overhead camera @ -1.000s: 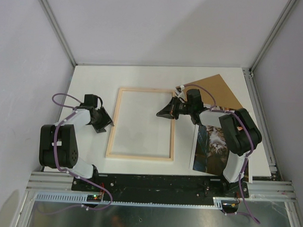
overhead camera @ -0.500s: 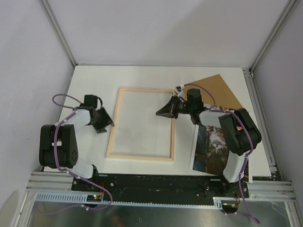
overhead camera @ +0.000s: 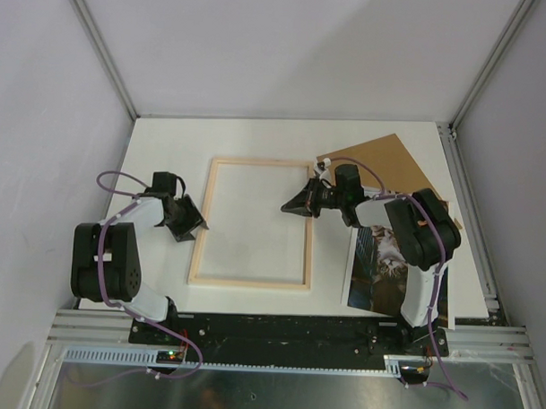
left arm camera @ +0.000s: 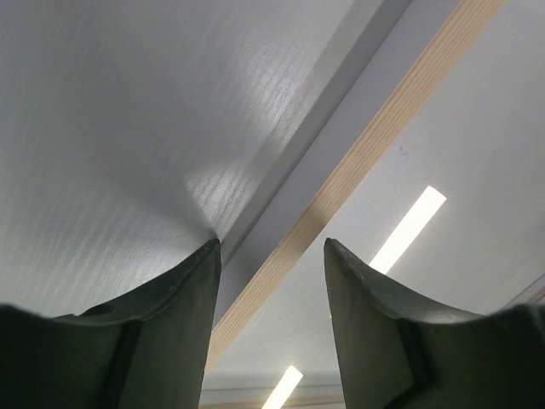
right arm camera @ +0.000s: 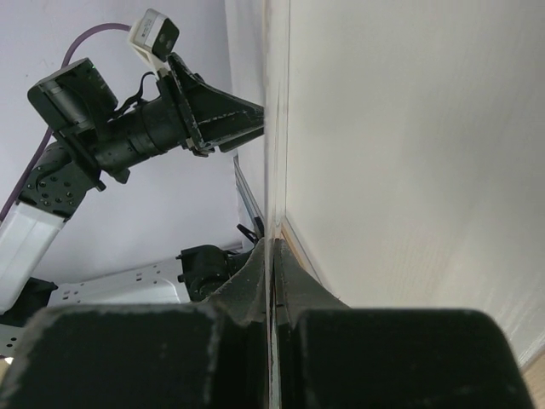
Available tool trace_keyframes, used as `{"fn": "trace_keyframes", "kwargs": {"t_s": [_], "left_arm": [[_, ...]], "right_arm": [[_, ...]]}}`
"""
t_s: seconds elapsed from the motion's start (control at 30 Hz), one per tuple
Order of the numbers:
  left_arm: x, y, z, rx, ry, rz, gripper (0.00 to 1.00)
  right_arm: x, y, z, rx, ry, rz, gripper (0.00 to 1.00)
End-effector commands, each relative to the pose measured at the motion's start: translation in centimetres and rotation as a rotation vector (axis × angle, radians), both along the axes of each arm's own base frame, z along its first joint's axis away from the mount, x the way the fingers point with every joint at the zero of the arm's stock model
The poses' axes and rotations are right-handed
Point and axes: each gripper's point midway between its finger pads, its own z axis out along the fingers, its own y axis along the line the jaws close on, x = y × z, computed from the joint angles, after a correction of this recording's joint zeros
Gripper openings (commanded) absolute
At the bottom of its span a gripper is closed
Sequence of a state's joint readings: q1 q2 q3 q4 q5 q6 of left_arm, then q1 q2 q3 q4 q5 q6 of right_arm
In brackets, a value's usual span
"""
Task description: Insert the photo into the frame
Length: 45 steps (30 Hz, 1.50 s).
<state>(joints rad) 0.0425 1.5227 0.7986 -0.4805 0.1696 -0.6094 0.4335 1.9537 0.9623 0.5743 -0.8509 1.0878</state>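
Observation:
The frame lies flat in the middle of the table, pale wood side up. My right gripper reaches over its right rail, turned on its side, and is shut on the edge of a thin clear sheet; the right gripper shows no gap between its fingers. At the frame's left rail my left gripper is open. In its own view the left gripper has the wood rail running between its fingers, untouched. The photo, a cat print, lies at the right, partly under my right arm.
A plain brown backing board lies tilted at the back right, behind the right arm. White walls with metal posts close in the table on three sides. The left arm shows in the right wrist view.
The frame has slid slightly to the left, and the right gripper has moved with it. The left gripper has hardly moved and stays open.

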Motion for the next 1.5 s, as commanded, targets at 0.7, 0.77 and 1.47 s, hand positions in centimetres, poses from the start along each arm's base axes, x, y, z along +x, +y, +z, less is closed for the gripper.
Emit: {"fn": "trace_keyframes", "kwargs": {"t_s": [0.7,0.77,1.47], "left_arm": [[-0.9,0.3,-1.2,0.015,0.043,-0.016,0.57],[-0.9,0.3,-1.2,0.017,0.043,-0.016,0.57],[-1.1,0.4,-1.2,0.024,0.044,-0.014,0.57]], "right_arm": [[2.4,-0.7,-1.0,-0.161,-0.073,-0.018,0.25],[2.5,-0.8,-1.1,-0.176,-0.073,-0.021,0.28],[3.3,-2.5,-2.4,-0.398,-0.088,-0.062,0.63]]}}
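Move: Some 5 cm to the right of the right hand and about 9 cm below it, level with it fore and aft, is the frame's right bar; the fingers already pinch the clear sheet's right edge above the frame. The photo lies about 27 cm to the right, 6 cm nearer the base, and the brown board 26 cm right and 11 cm farther out. From the left hand, the right bar is roughly 26 cm to the right, level fore and aft. Sinking about 4.5 cm towards the frame's right bar, the right hand lowers the clear sheet's edge, then opens wide and ends the pinch as it goes on down, easing right and forward a couple of centimetres. Its fingers tip some 20 degrees further downward, the lower one staying under the sheet's edge. The left hand stays astride the left bar, half open. ##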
